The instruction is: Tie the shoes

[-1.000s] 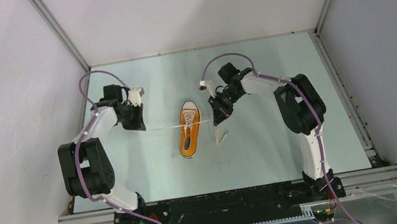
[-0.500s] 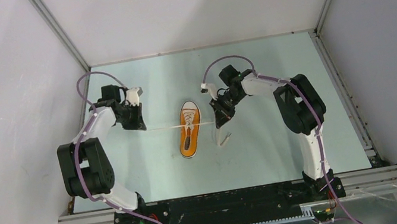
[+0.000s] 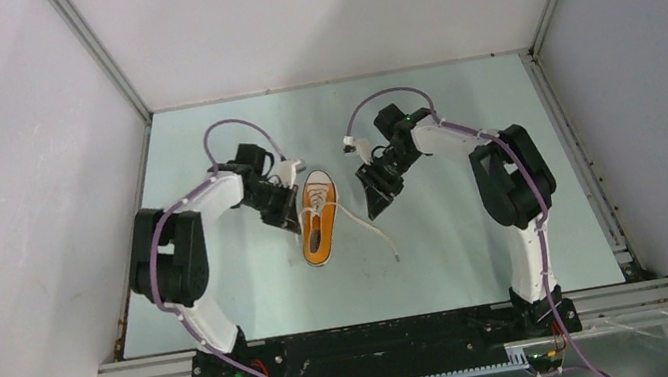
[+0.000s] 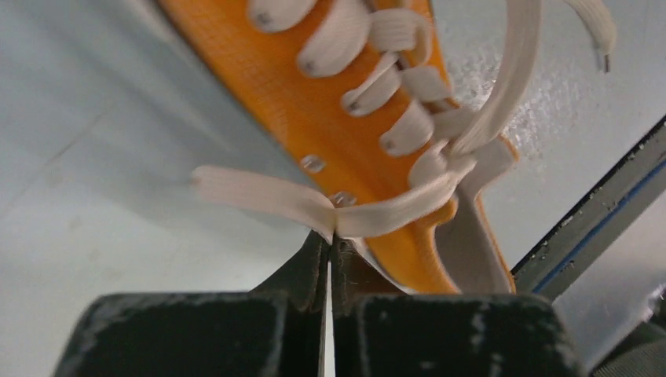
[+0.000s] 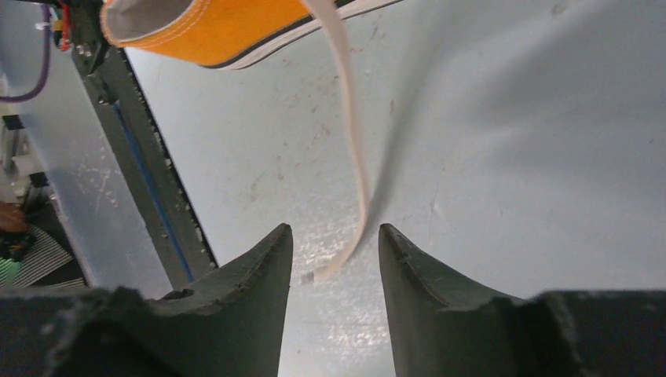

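Note:
The orange shoe (image 3: 318,221) lies mid-table, white toe cap pointing away from the arm bases. My left gripper (image 3: 294,213) is against its left side, shut on the left lace (image 4: 267,196), which is pinched at the fingertips (image 4: 330,229) just off the eyelets (image 4: 393,126). My right gripper (image 3: 378,208) hovers to the right of the shoe, open, with nothing between its fingers (image 5: 263,259). The right lace (image 3: 369,231) lies loose on the table; its tip (image 5: 322,273) rests below the open right gripper (image 5: 334,233). The shoe's heel (image 5: 204,31) shows at that view's top.
Grey walls enclose the pale table (image 3: 481,246) on three sides. A metal rail (image 3: 382,328) runs along the near edge by the arm bases; the same rail (image 5: 141,157) shows in the right wrist view. Purple cables loop over both arms.
My left gripper swung right to the shoe's side, still holding its lace. My right gripper opened and let go of the right lace, which dropped slack onto the table.

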Robot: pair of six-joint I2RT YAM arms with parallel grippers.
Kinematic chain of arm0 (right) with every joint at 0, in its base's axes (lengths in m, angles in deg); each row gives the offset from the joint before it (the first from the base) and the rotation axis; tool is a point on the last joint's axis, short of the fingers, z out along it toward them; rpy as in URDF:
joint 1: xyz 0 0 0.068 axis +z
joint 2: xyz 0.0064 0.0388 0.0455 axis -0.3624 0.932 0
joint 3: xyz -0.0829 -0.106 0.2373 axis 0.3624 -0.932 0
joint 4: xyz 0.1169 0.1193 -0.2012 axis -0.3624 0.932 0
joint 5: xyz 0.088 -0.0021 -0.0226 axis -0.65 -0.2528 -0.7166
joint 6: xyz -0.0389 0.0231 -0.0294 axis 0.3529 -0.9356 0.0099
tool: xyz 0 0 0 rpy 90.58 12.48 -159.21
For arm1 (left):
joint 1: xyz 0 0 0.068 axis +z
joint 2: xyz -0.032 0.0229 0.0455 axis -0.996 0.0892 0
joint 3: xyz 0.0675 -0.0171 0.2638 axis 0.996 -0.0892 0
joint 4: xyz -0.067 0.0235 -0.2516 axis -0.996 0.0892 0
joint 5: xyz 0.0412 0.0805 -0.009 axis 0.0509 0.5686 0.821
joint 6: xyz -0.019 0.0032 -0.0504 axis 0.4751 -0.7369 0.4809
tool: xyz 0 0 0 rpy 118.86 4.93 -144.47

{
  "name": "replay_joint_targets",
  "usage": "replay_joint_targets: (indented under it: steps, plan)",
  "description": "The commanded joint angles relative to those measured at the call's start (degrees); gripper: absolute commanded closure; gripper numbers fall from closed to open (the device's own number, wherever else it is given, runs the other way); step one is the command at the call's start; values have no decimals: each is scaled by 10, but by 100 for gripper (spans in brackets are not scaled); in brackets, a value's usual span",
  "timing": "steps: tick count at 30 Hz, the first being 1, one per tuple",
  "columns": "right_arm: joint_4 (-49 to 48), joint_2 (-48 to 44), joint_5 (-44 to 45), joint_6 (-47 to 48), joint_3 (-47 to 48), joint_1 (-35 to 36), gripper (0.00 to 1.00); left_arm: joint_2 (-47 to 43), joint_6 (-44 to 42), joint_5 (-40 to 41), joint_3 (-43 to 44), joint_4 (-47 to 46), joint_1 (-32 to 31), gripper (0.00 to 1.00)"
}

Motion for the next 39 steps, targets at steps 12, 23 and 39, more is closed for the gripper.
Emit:
replay_joint_targets:
  steps: [12, 23, 39]
  plan:
    - [113, -66, -77, 79, 60, -77, 50, 95, -26, -100, 150, 28, -76, 100]
    - [-23, -63, -20, 223, 139, 14, 52, 18, 17, -106, 111, 120, 44, 100]
    - [36, -22, 32, 334, 19, 65, 76, 24, 49, -105, 110, 105, 64, 100]
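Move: The left fingers, already shut on the left lace, are close beside the heel half of the shoe, whose middle lies about 5 cm to their right, 2 cm ahead and 2 cm lower. The right hand, part open, has the free right lace's mid-run about 3 cm to its left, 1 cm back and 5 cm below. That lace's tip is some 11 cm back and 2 cm to its right; the shoe's middle is about 14 cm left, level with it, 3 cm below. Keeping its pinch on the left lace, the left hand pushes right about 8 cm, low against the shoe's heel half, then rises and swings back left, ending 4 cm above its start. The right hand drifts right, climbs forward about 10 cm, arcs left, then comes back down over the right lace, turning some 25 degrees counter-clockwise and narrowing its fingers by half. ##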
